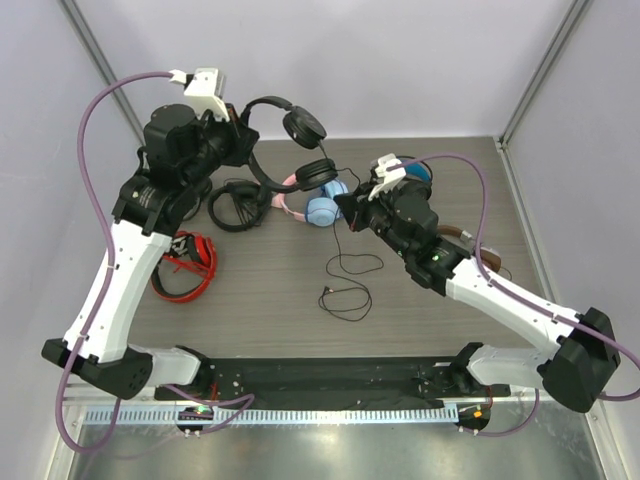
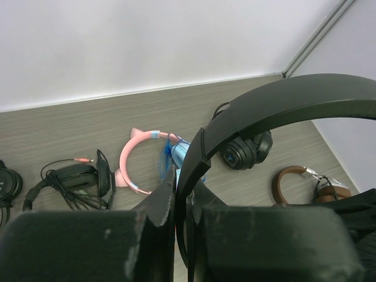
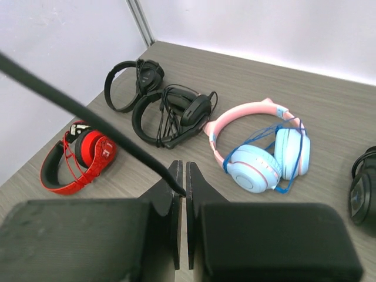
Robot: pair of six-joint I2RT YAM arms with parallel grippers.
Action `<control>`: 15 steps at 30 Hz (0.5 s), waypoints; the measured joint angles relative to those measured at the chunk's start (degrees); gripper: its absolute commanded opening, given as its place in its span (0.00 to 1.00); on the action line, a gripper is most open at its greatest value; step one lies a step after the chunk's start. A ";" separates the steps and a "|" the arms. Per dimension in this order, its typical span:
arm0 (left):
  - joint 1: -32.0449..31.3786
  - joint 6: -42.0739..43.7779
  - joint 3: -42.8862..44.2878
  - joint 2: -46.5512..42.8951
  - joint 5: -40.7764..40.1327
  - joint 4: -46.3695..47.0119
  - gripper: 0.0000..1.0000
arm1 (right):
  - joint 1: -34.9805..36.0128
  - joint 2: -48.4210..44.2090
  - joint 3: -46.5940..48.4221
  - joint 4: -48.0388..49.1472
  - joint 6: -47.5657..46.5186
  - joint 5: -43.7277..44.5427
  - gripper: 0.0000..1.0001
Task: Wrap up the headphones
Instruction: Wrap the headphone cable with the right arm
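Observation:
The slim black headphones (image 1: 300,128) hang raised at the back left, and my left gripper (image 1: 240,130) is shut on their thin headband (image 2: 282,106). In the left wrist view the band runs up from between my left gripper's (image 2: 181,188) closed jaws. One earcup (image 1: 317,173) hangs lower, and the thin black cable (image 1: 350,265) drops from it into loose loops on the table. My right gripper (image 1: 345,205) is at mid-table, shut on that cable (image 3: 88,114). In the right wrist view the cable enters my right gripper (image 3: 183,182) at the tips.
Pink-and-blue headphones (image 1: 315,205) lie just behind my right gripper. Black headsets (image 1: 235,205) and a red pair (image 1: 185,265) lie on the left. A bulky black pair (image 1: 415,170) and a brown pair (image 1: 470,245) lie on the right, and walls enclose the table.

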 measured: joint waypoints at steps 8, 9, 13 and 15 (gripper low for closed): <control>0.00 0.07 0.04 -0.11 0.87 -2.14 0.00 | 0.00 1.60 6.97 -3.13 -5.25 2.58 0.01; 0.00 0.09 0.04 -0.11 0.83 -2.14 0.00 | -0.02 1.88 8.20 -3.76 -5.88 2.73 0.01; -0.02 0.44 -0.42 -0.33 -1.22 -2.12 0.00 | 0.00 1.79 11.56 -5.99 -6.88 0.96 0.01; -0.04 0.83 -0.50 -0.35 -3.34 -2.16 0.00 | 0.00 1.36 12.72 -6.99 -6.69 -1.33 0.01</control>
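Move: The right hand, already pinching the cable, has the held headphones' lower ear cup about 7 cm above it and 5 cm to its left, level with it fore and aft. The upper ear cup is roughly 6 cm ahead, 7 cm left and 14 cm up; the pink-and-blue headphones lie some 20 cm ahead, 10 cm left and 28 cm below. From the left hand, the lower ear cup is about 13 cm right, 3 cm back and 8 cm down. Still pinching the cable between shut fingers, the right hand lifts it about 7 cm, nearly straight up, towards the lower ear cup and to about its height on its right side, easing a centimetre or so forward and then back as the fingers tip up slightly. The left hand keeps its grip on the headband and sinks about 1 cm, shifting a centimetre left at the end. ##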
